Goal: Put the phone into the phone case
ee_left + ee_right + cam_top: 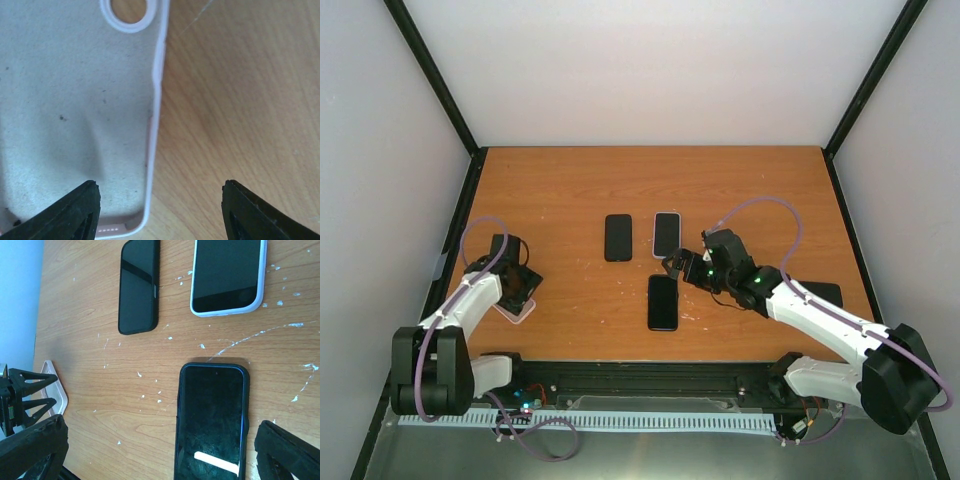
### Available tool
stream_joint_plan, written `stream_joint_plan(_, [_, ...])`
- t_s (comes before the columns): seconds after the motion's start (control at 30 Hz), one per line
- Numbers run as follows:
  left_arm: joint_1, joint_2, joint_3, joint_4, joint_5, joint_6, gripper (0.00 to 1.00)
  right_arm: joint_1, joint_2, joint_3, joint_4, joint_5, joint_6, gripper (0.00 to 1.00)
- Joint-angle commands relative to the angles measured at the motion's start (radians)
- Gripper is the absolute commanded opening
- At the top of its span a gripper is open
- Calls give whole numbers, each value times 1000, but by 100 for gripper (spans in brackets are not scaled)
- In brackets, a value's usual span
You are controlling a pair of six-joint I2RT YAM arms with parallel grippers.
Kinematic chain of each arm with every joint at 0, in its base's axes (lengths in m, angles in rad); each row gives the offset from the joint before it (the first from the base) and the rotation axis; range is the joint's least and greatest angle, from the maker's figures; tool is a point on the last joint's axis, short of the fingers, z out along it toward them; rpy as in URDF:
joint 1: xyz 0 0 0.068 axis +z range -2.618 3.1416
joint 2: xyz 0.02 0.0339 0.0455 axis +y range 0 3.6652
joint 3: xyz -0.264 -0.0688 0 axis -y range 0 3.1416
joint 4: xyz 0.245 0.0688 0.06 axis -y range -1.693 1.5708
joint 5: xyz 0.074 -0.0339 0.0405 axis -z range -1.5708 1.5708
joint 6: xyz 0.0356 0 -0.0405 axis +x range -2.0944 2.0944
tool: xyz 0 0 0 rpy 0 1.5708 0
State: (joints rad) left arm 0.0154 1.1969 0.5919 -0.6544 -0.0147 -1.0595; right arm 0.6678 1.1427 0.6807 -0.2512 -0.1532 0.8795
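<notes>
An empty pale pink phone case (517, 309) lies open side up at the table's left; its grey lining (75, 100) and camera hole show close up. My left gripper (159, 192) is open and straddles the case's right wall, one finger (75, 212) over the lining and the other over bare wood. A dark phone (662, 302) with a dark rim lies face up in the middle near the front. My right gripper (160, 450) is open and hovers well above this phone (212, 422), which sits nearer its right finger (290, 452). Nothing is held.
A black phone (618, 237) and a white-rimmed phone (666, 234) lie side by side behind the dark one. A flat black object (825, 293) lies partly under the right arm. White flecks and scratches mark the wood. The enclosure walls stand close on both sides.
</notes>
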Motion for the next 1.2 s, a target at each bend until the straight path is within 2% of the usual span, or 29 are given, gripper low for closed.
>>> stream_joint_plan(0.0, [9,4,-26,-6,-23,-43,66,-7,1,-16,-5,10,9,100])
stream_joint_plan(0.13, [9,32,-30,14,-24,-45,62,-7,-9,-13,-11,12,3,100])
stream_joint_plan(0.33, [9,94,-20,46,-32,-33,46,-6,-25,-21,-16,24,0,100])
stream_joint_plan(0.53, [9,110,-41,97,16,13,22,-7,-39,-25,-28,40,-2,100])
stream_joint_plan(0.6, [8,110,-41,117,58,56,5,-8,-42,-20,-39,51,-2,100])
stream_joint_plan(0.63, [9,107,-40,126,88,80,1,-11,-43,-15,-47,56,-6,100])
stream_joint_plan(0.73, [8,77,-49,179,197,183,0,-40,-35,26,-103,62,-31,100])
stream_joint_plan(0.9, [-20,-23,-74,227,301,245,0,-157,-10,110,-248,99,-22,100])
stream_joint_plan(1.07, [-150,-62,-65,250,321,238,0,-328,21,148,-333,107,-3,100])
stream_joint_plan(1.17, [-237,-44,-52,254,324,235,0,-441,50,170,-436,224,66,100])
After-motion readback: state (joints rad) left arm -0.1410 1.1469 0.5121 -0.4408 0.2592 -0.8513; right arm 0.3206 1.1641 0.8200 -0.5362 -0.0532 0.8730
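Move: The pale pink phone case lies right beneath the left hand, which is above its right wall near the lower end. The case's middle is about 6 cm left, 1 cm ahead and 2 cm below. The upper black phone is some 24 cm right and 17 cm ahead of the left hand, the lower black phone about 36 cm right and 1 cm back. From the right hand the case lies roughly 43 cm left, 5 cm back and 12 cm down. Down about 2 cm and briefly a little back, the left hand settles over the case's right wall, shuts its open fingers and pinches that wall. It then swings some 9 cm right and 3 cm up, turning clockwise about 25 degrees. Late on, the right hand, still open, clears off about 12 cm right and 5 cm forward, away from the phones. ##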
